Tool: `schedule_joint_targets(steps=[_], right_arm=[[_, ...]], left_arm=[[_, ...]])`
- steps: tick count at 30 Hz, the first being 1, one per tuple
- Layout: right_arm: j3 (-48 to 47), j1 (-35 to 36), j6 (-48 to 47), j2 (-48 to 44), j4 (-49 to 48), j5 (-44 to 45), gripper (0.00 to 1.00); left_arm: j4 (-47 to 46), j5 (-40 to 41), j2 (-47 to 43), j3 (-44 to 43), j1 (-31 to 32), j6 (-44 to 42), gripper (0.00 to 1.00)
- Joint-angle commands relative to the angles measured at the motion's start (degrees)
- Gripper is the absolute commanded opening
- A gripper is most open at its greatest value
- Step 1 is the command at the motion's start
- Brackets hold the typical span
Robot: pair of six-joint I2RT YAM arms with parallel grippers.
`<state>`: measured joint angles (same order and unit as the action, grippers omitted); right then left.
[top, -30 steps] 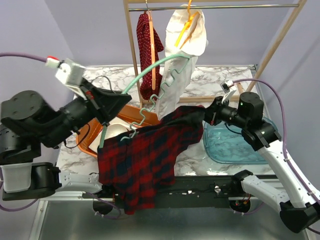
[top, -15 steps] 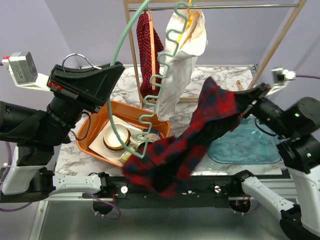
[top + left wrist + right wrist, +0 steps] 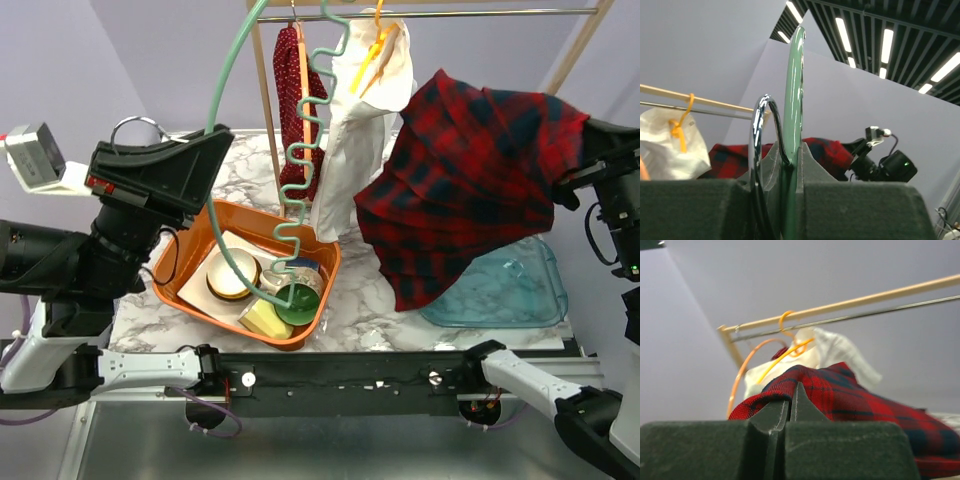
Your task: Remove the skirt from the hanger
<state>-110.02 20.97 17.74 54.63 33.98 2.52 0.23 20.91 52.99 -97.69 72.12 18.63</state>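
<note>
The red and dark plaid skirt [image 3: 470, 180] hangs free in the air at the right, clear of the hanger. My right gripper [image 3: 585, 125] is shut on its top edge; the right wrist view shows the fabric [image 3: 850, 390] draped over the closed jaws [image 3: 788, 399]. The green hanger [image 3: 300, 170] with its wavy bar stands raised over the orange bin, bare. My left gripper [image 3: 200, 150] is shut on the hanger near its chrome hook [image 3: 762, 130]; the green bar [image 3: 792, 100] sits between the jaws.
An orange bin [image 3: 190, 245] with a bowl, cup and sponge sits left of centre. A clear blue tray [image 3: 525, 295] lies at the right under the skirt. A wooden rack [image 3: 420, 15] at the back holds a white garment [image 3: 365, 90] and a red one [image 3: 290, 90].
The skirt has come off the hanger: my right arm pulled it up and to the right. My left arm raised the hanger up, now bare.
</note>
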Motion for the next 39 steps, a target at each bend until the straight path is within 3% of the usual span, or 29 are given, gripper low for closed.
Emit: schedule_joint_targets(steps=[1,7,13,20,22,26,32,39], right_arm=[[-6.0,-0.2,-13.7,3.9,-5.3,15.7,0.01],[-7.2,-0.2,-26.5,5.0,-12.8,21.9,0.0],[-2.6,-0.2,-40.6,5.0,-20.2,26.7,0.01],[3.9,-0.2,-42.6,0.4,-21.3,28.2,0.01],[6.6,-0.2,-39.2,-2.0,-17.1,28.2,0.01],[16.2,-0.3,-19.9,-9.1,-3.0,23.9,0.01],[33.1,-0.2,4.1,-19.3,4.2,24.2,0.01],[46.5,-0.2,15.7,-22.3,7.9,32.5,0.01]], left_arm=[[-0.4,5.3,-5.8,4.6,0.2,-2.7,0.0],[3.8,8.7,-9.7,6.6,0.3,-4.0,0.0],[4.1,10.6,-12.6,10.1,0.2,-4.4,0.0],[5.8,11.0,-12.6,9.5,0.2,-5.2,0.0],[6.4,11.3,-12.7,9.5,0.2,-5.3,0.0],[5.9,12.8,-14.8,11.9,0.2,-5.6,0.0],[6.9,14.5,-16.9,14.5,0.3,-6.4,0.0],[9.4,14.8,-18.5,16.5,0.3,-5.4,0.0]])
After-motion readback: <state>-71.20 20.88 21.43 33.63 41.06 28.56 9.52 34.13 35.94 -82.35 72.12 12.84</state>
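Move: The right gripper holds the skirt by its edge, already off the hanger. The blue bin lies some 60 cm below it, about 12 cm to its right and 4 cm farther out. The white garment hangs about 25 cm ahead and 24 cm to its left, the rack's right post 27 cm ahead and 15 cm right. The left gripper holds the bare green hanger; the orange basket is about 62 cm below it, 12 cm ahead, 5 cm left. Swing the right gripper about 10 cm to the right, turning it some 40 degrees clockwise, then sink it about 25 cm towards the blue bin, tipping its fingers down and keeping the pinch on the skirt. Meanwhile ease the left gripper left and down over the orange basket, still gripping the hanger. ##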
